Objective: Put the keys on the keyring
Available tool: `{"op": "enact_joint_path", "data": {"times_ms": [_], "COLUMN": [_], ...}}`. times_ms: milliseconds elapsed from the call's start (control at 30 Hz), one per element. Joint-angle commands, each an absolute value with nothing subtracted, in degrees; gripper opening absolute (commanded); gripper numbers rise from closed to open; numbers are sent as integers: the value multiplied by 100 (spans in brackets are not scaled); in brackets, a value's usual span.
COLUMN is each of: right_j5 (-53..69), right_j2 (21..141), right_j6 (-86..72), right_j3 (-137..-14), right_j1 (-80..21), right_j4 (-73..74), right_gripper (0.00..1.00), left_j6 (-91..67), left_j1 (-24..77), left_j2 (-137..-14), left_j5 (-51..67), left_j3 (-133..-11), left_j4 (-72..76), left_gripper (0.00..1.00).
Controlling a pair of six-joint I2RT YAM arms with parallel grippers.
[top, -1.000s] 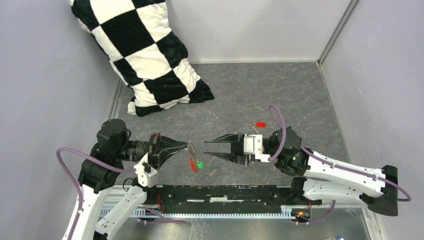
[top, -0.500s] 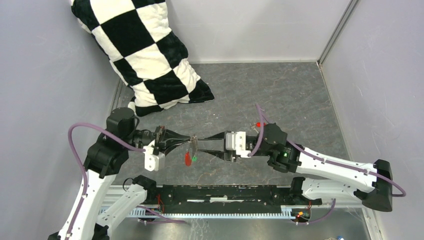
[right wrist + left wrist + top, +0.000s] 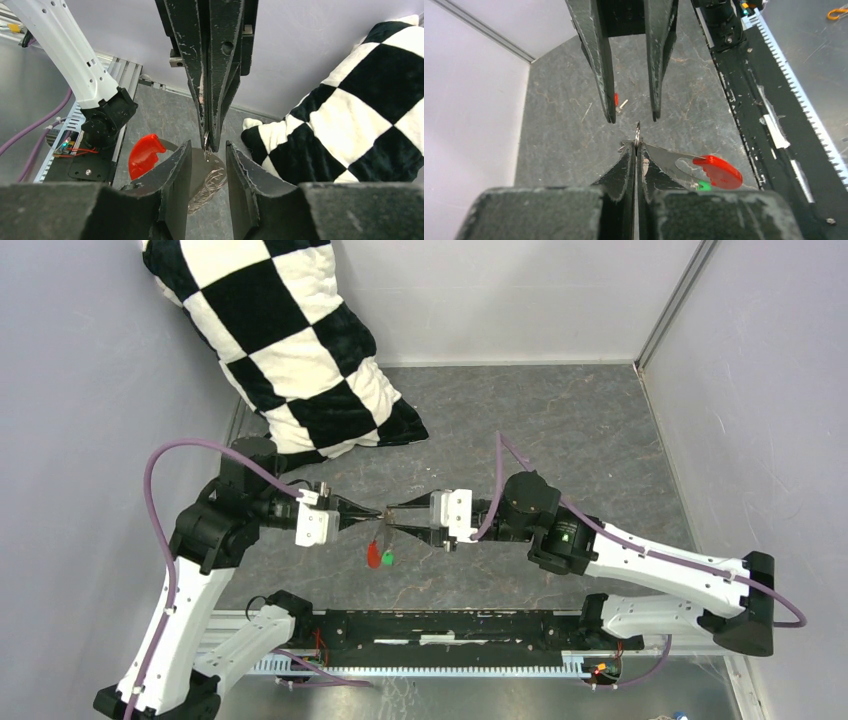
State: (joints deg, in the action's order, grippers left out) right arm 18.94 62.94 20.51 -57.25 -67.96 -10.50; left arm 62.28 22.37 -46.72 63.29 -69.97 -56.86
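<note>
My left gripper [image 3: 381,512] [image 3: 636,148] is shut on the keyring [image 3: 637,133] [image 3: 206,140], a thin silver ring held edge-on above the floor. Its long red tag [image 3: 373,557] [image 3: 719,171] [image 3: 144,153] and small green tag [image 3: 387,558] [image 3: 704,186] hang below it. My right gripper [image 3: 394,521] [image 3: 208,150] is open and faces the left one tip to tip, its fingers [image 3: 605,75] on either side of the ring. A silver key with a red tag lies on the floor beyond. In the top view the right arm hides it.
A black-and-white checkered pillow [image 3: 290,340] [image 3: 360,100] leans in the back left corner. Grey walls close in the floor on three sides. The black base rail [image 3: 450,625] [image 3: 774,100] runs along the near edge.
Both arms have moved away from the bases and toward each other. The right fingers now sit around the left gripper's tips and the ring. The right jaws have narrowed slightly.
</note>
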Motion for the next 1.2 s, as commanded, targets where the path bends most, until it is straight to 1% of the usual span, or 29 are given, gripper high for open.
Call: {"op": "enact_joint_path", "data": {"times_ms": [0, 100, 200, 433, 567, 600, 667, 700, 733, 800, 833, 867, 967, 1033, 1167], "right_j5": [1809, 1772, 1699, 1524, 1505, 1501, 1449, 1412, 1390, 1342, 1359, 1375, 1641, 1783, 1885], "right_j2": [6483, 6596, 6643, 6825, 6924, 6932, 6931, 6899, 6825, 6655, 6568, 6462, 6195, 6093, 6138], "right_j6": [2024, 1941, 1869, 1811, 1802, 1802, 1796, 1786, 1769, 1629, 1542, 1433, 969, 631, 101], "right_j3": [-6219, -6433, -6548, -6792, -6931, -6958, -6959, -6896, -6815, -6510, -6302, -6100, -5343, -4875, -4452], "right_j1": [-6781, -6787, -6785, -6787, -6784, -6785, -6789, -6785, -6781, -6783, -6781, -6779, -6731, -6713, -6669], "right_j4": [-750, -481, -396, -101, -9, -13, -14, -88, -267, -768, -1127, -1452, -2804, -3691, -4931], "right_gripper": [37, 36, 32, 14, 13, 11, 1, 1, 1, 1, 1, 1, 1, 1, 1], "left_j6": [5440, 5336, 5246, 4974, 4861, 4848, 4802, 4778, 4745, 4649, 4578, 4481, 3984, 3588, 2465], "left_j1": [2267, 2266, 2268, 2268, 2265, 2267, 2263, 2267, 2268, 2268, 2268, 2268, 2268, 2263, 2267], "left_j2": [-4778, -4803, -4802, -4882, -4878, -4877, -4877, -4875, -4865, -4841, -4817, -4799, -4713, -4648, -4476], "left_j5": [6434, 6401, 6375, 6361, 6363, 6363, 6378, 6399, 6423, 6476, 6514, 6553, 6675, 6746, 6688], "left_j3": [-7317, -7339, -7353, -7493, -7544, -7556, -7575, -7576, -7576, -7542, -7515, -7495, -7357, -7230, -6927], "left_j4": [-5669, -5668, -5669, -5668, -5664, -5666, -5667, -5667, -5664, -5661, -5668, -5664, -5494, -5217, -4433], "left_gripper": [2, 2, 2, 2, 2, 2, 2, 2, 4, 25, 32, 36, 38, 36, 32]}}
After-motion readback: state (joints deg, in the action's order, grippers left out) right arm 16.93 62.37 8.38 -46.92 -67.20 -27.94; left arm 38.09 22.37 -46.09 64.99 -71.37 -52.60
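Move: The keyring's small metal end, upright in the left gripper's shut tips, is about 2 cm to the right hand's left and 1 cm ahead, at its height; it lies about 1 cm to the right of the left hand point, level with it. From the right hand, the red tag hangs some 8 cm below, 4 cm back and 4 cm left, the green tag 9 cm below, 4 cm back and 1 cm left. Ease the open right gripper about 1.5 cm left and as much forward onto the metal end, and shut its fingers there while the left keeps its pinch. Then open the left fingers and draw that hand back and up, rolling its wrist some 20 degrees, as the right hand, holding on, comes back right and down with its fingertips tipping up. ##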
